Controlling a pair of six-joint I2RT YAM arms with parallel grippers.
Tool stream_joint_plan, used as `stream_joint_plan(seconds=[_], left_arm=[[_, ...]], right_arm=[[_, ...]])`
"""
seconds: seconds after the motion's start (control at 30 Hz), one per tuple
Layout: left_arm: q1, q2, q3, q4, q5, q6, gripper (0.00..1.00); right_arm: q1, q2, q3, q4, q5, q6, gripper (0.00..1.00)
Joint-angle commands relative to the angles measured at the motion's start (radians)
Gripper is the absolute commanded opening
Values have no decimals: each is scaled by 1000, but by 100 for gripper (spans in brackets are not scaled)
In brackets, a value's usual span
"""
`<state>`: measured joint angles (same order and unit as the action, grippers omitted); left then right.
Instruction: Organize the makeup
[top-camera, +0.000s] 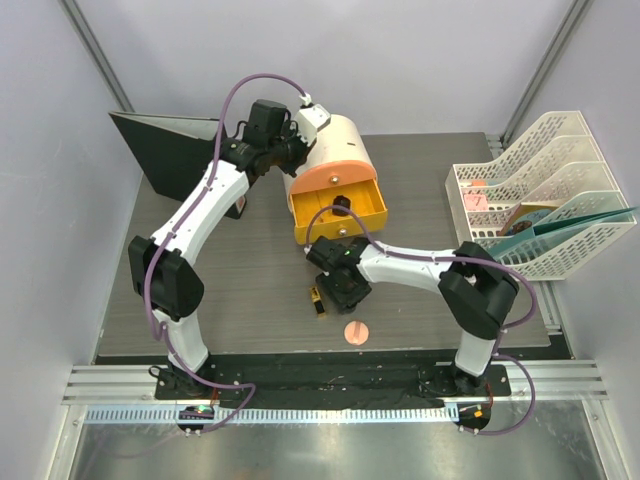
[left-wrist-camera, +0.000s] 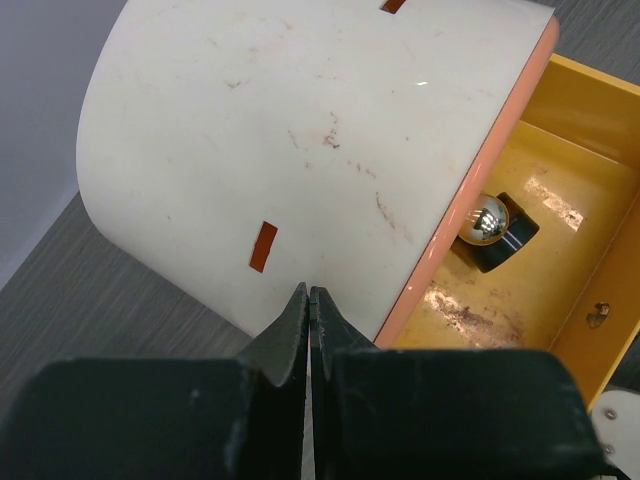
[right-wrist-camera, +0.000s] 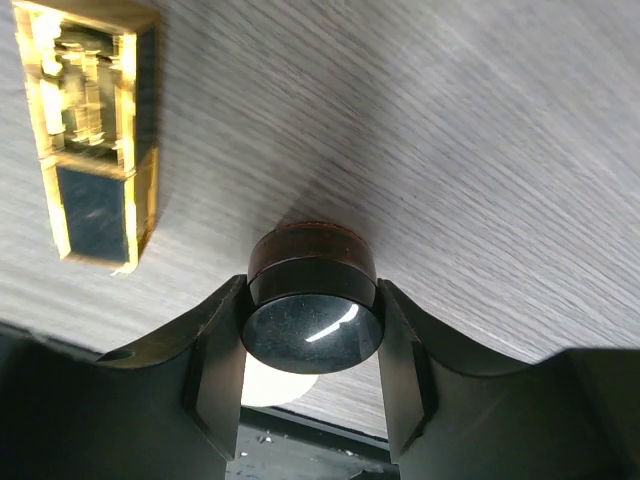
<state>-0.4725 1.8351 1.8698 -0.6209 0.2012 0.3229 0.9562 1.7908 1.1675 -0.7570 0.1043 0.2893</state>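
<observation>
My right gripper is shut on a small black jar with a brown base; both pads touch its sides, and its base is at the wood table. A black-gold lipstick lies just left of it, also seen from above. A round pink compact lies near the front edge. My left gripper is shut on nothing, its tips in the air above the cream-and-orange box. The box's yellow drawer stands open, with a dark jar with a shiny cap inside.
A white file rack with papers stands at the right edge. A black folder leans at the back left. The box sits at the back centre, its drawer pulled toward the arms.
</observation>
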Motion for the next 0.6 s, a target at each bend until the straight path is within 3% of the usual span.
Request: stream_joint_plan(seconds=[0.0,0.23,0.57], left_arm=[[0,-17,9,-34,17,1,0],[0,-10,15,-31,26,-7,0],[0,-10,15,-34,17,-1,0]], right_arm=[[0,-151,35,5,26,-13,1],[1,-289,76,19,119,-58,1],[-66,-199,449,15,411,-102,1]])
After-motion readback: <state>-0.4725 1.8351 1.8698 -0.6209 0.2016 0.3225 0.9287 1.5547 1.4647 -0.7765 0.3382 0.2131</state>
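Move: Some 17 cm ahead of the right hand, almost in line with it (1 cm left) and about 5 cm higher, is the open yellow drawer, with a dark jar already inside, roughly 19 cm ahead, 1 cm left and 4 cm up. The gold-and-black tube lies level with the hand, 6 cm left; the pink compact is 6 cm back, 2 cm right. From the left hand the drawer is about 7 cm back, 7 cm right and 19 cm down. Lifting the dark jar it already grips, the right hand climbs about 18 cm, at first almost straight up, then swings forward some 8 cm and a little left towards the open yellow drawer, gaining speed. The wrist tips the downward-pointing fingers about 30 degrees forward and to the left, and the fingers keep their hold. ##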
